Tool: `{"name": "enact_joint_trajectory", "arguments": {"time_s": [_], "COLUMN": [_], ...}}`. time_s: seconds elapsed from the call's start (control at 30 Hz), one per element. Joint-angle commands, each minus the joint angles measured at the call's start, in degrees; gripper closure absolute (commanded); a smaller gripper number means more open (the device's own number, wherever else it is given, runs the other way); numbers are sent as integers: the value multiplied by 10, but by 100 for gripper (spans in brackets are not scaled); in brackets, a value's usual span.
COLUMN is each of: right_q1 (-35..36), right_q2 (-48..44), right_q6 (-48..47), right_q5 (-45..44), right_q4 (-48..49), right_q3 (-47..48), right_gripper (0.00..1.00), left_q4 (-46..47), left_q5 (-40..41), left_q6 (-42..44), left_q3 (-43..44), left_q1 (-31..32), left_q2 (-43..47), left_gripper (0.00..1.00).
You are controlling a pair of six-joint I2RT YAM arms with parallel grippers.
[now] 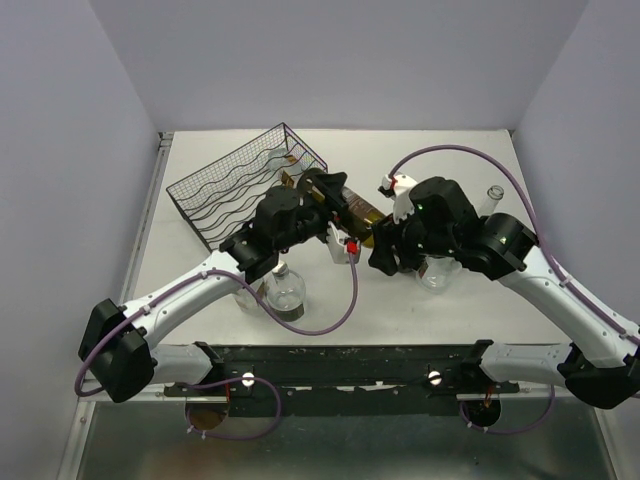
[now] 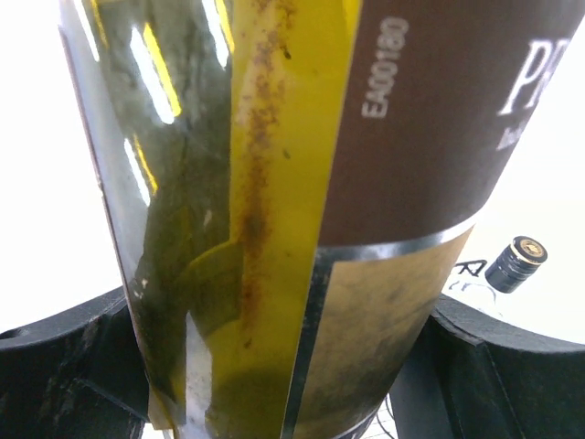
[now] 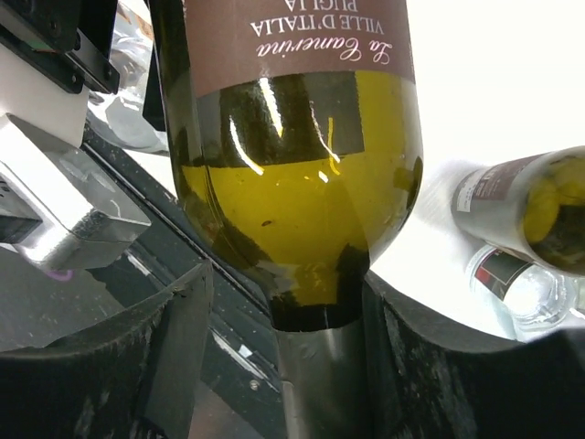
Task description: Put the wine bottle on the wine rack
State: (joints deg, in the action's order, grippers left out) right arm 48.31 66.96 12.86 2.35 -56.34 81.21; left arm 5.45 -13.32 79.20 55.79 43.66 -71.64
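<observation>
The wine bottle (image 1: 362, 212), green glass with a brown label, is held off the table just right of the black wire wine rack (image 1: 240, 185). My left gripper (image 1: 325, 190) is shut on the bottle's wide body (image 2: 274, 229), a black finger (image 2: 64, 366) pressing each side. My right gripper (image 1: 378, 245) stands open around the foil-wrapped neck (image 3: 320, 384). Its right finger (image 3: 439, 366) lies against the neck, while its left finger (image 3: 137, 366) is a gap away.
A clear round bottle (image 1: 285, 290) stands under the left arm and another (image 1: 440, 270) under the right arm. A third bottle (image 1: 494, 195) stands at the far right. The right wrist view shows two bottles (image 3: 530, 206) below on the white table. A black bottle cap (image 2: 516, 262) shows in the left wrist view.
</observation>
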Motion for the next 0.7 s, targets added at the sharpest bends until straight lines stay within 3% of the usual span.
{"name": "enact_joint_trajectory", "arguments": {"time_s": [0.0,0.07,0.23,0.4,0.47,0.5,0.63,0.67], "right_q1": [4,4,3,3,3,3,4,4], "right_q2": [-2,-4,-2,-3,-4,-5,-17,-20], "right_q6": [14,18,17,16,16,16,16,16], "right_q5": [-2,-9,-16,-21,-20,-21,-38,-38], "right_q4": [5,6,9,13,18,22,46,54], "right_q3": [-19,-23,-24,-24,-25,-25,-26,-27], "right_gripper": [34,39,63,99,99,99,99,99], "left_q4": [76,79,85,84,84,83,83,83], "left_q5": [27,30,30,27,26,23,15,13], "left_q6": [-40,-52,-69,-81,-83,-83,-63,-62], "left_q3": [28,31,31,31,29,27,9,6], "left_q1": [5,5,5,5,5,5,5,5], "left_q2": [-2,-3,-1,6,10,11,17,18], "left_gripper": [100,100,100,100,100,97,48,43]}}
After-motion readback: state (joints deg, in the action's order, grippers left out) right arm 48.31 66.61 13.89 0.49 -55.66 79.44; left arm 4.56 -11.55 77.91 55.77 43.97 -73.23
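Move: The wine bottle's neck is already between the right hand's open fingers, about 1 cm ahead and 1 cm right of their middle. From that hand the upright dark bottle stands some 11 cm ahead, 8 cm right; the small clear bottle 4 cm ahead, 16 cm right, both well below. The left hand holds the body; from it the neck lies roughly 11 cm back, 8 cm right, and the wine rack 16 cm ahead, 22 cm left, lower down. Sinking only about 1 cm, the right hand shuts its fingers from both sides on the wine bottle's neck, until the neck stops them not quite half open, then holds. The left hand keeps its grip on the body and lowers it by roughly 1.5 cm, tipping slightly, before it too stays still. ##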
